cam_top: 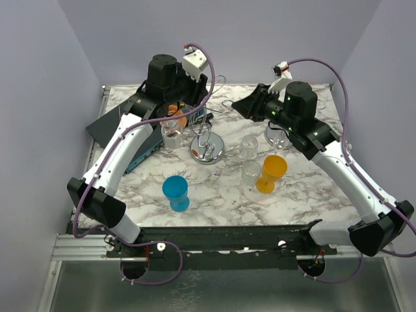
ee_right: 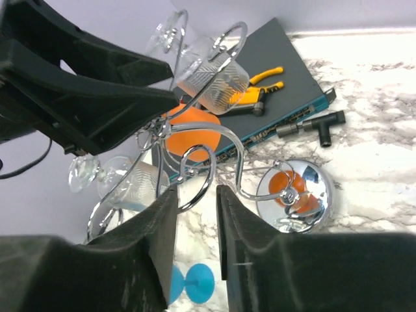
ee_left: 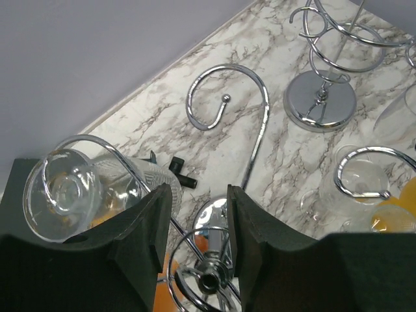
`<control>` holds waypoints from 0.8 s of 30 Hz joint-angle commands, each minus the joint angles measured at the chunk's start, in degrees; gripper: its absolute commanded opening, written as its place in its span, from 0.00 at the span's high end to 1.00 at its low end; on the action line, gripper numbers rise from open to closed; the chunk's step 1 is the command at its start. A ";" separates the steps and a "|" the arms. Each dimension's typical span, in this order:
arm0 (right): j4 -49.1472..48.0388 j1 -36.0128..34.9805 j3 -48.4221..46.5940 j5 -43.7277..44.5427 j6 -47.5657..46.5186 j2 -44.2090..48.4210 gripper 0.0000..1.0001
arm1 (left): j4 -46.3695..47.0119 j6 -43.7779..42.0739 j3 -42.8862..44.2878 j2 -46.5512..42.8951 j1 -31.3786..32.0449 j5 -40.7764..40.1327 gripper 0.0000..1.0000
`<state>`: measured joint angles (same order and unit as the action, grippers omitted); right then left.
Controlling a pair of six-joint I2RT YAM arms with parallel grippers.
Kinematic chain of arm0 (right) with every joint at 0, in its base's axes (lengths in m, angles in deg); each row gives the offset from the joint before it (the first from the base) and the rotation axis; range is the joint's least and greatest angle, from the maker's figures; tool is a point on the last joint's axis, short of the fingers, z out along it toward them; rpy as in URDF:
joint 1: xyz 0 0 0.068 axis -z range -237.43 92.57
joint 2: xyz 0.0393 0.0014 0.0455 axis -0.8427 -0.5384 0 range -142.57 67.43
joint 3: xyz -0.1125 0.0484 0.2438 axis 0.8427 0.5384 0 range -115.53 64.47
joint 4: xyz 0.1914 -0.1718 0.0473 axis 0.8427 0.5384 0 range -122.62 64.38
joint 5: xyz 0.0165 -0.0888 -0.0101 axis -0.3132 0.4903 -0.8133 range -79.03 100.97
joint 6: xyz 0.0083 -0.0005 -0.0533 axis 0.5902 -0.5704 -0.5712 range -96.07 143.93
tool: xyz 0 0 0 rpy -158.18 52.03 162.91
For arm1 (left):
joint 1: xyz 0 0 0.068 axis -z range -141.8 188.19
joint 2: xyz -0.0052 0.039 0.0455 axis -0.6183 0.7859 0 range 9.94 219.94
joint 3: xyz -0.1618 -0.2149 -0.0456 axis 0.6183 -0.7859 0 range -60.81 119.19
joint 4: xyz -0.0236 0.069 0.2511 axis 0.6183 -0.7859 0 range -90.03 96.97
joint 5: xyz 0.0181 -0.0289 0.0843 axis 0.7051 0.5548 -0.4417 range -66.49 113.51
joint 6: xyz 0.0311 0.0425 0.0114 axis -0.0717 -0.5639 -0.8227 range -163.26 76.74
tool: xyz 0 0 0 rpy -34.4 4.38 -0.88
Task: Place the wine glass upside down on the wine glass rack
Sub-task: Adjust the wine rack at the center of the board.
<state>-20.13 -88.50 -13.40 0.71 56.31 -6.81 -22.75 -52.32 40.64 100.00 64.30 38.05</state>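
The chrome wine glass rack [ee_left: 229, 97] stands under my left gripper [ee_left: 195, 195], whose jaws are closed on the wire ring at the top of its post. A clear wine glass [ee_left: 71, 195] hangs upside down in one loop, foot uppermost. In the right wrist view, two clear glasses [ee_right: 130, 187] [ee_right: 214, 78] and an orange glass [ee_right: 195, 133] hang on the rack, above its base [ee_right: 296, 195]. My right gripper [ee_right: 197, 195] stands a little open and empty, just short of a free loop [ee_right: 195, 170]. From above, the left gripper [cam_top: 201, 90] and right gripper [cam_top: 242, 106] flank the rack.
A second chrome rack [cam_top: 207, 148] stands at the right of the table. Loose glasses stand near it: two clear [cam_top: 249, 146] [cam_top: 251, 172], one orange [cam_top: 272, 172], one blue [cam_top: 176, 193], and another clear one [cam_top: 276, 133] under the right arm. A dark box [ee_right: 286, 71] with yellow pliers lies at the left.
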 commanded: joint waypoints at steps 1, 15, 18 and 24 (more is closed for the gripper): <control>7.19 -0.37 -6.33 5.47 -6.67 1.55 0.59 | 0.33 0.18 -0.98 -3.07 -0.18 1.77 0.55; 8.69 -0.13 -15.08 5.98 -10.16 -5.57 0.46 | 0.35 -0.16 -3.17 -5.81 -0.18 3.23 0.55; 8.30 -0.09 -14.98 5.52 -10.06 -6.31 0.46 | 0.40 -0.34 -3.17 -5.86 -0.18 3.32 0.55; 9.15 -0.03 -14.48 6.34 -10.36 -6.13 0.46 | 0.29 0.70 -1.97 -5.92 -0.18 4.20 0.54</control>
<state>-12.00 -88.58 -27.82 6.24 47.15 -13.69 -22.53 -52.30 37.86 95.63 64.11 40.09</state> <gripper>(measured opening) 0.537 0.452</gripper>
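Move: The wine rack's nearest hook end sits just beyond the right fingertips, about 3 cm ahead and 2 cm to the left, roughly 1 cm lower; the rack's hub is some 10 cm to the left of that hand, level with it. The left fingers straddle the rack top: the hub lies about 3 cm back and 4 cm below. From the left hand, a hanging clear glass is around 10 cm left and 8 cm back, the orange glass 9 cm left and 3 cm back, both about 10 cm lower. Up about 7 cm and slightly to its right, the right hand clears the rack hook as its already parting fingers open on to about half and tip up some 10 degrees; it then goes forward about 3 cm and sinks some 4 cm, back beside the hook arm. The left hand eases back 2 cm and up a little, fingers still half open. ##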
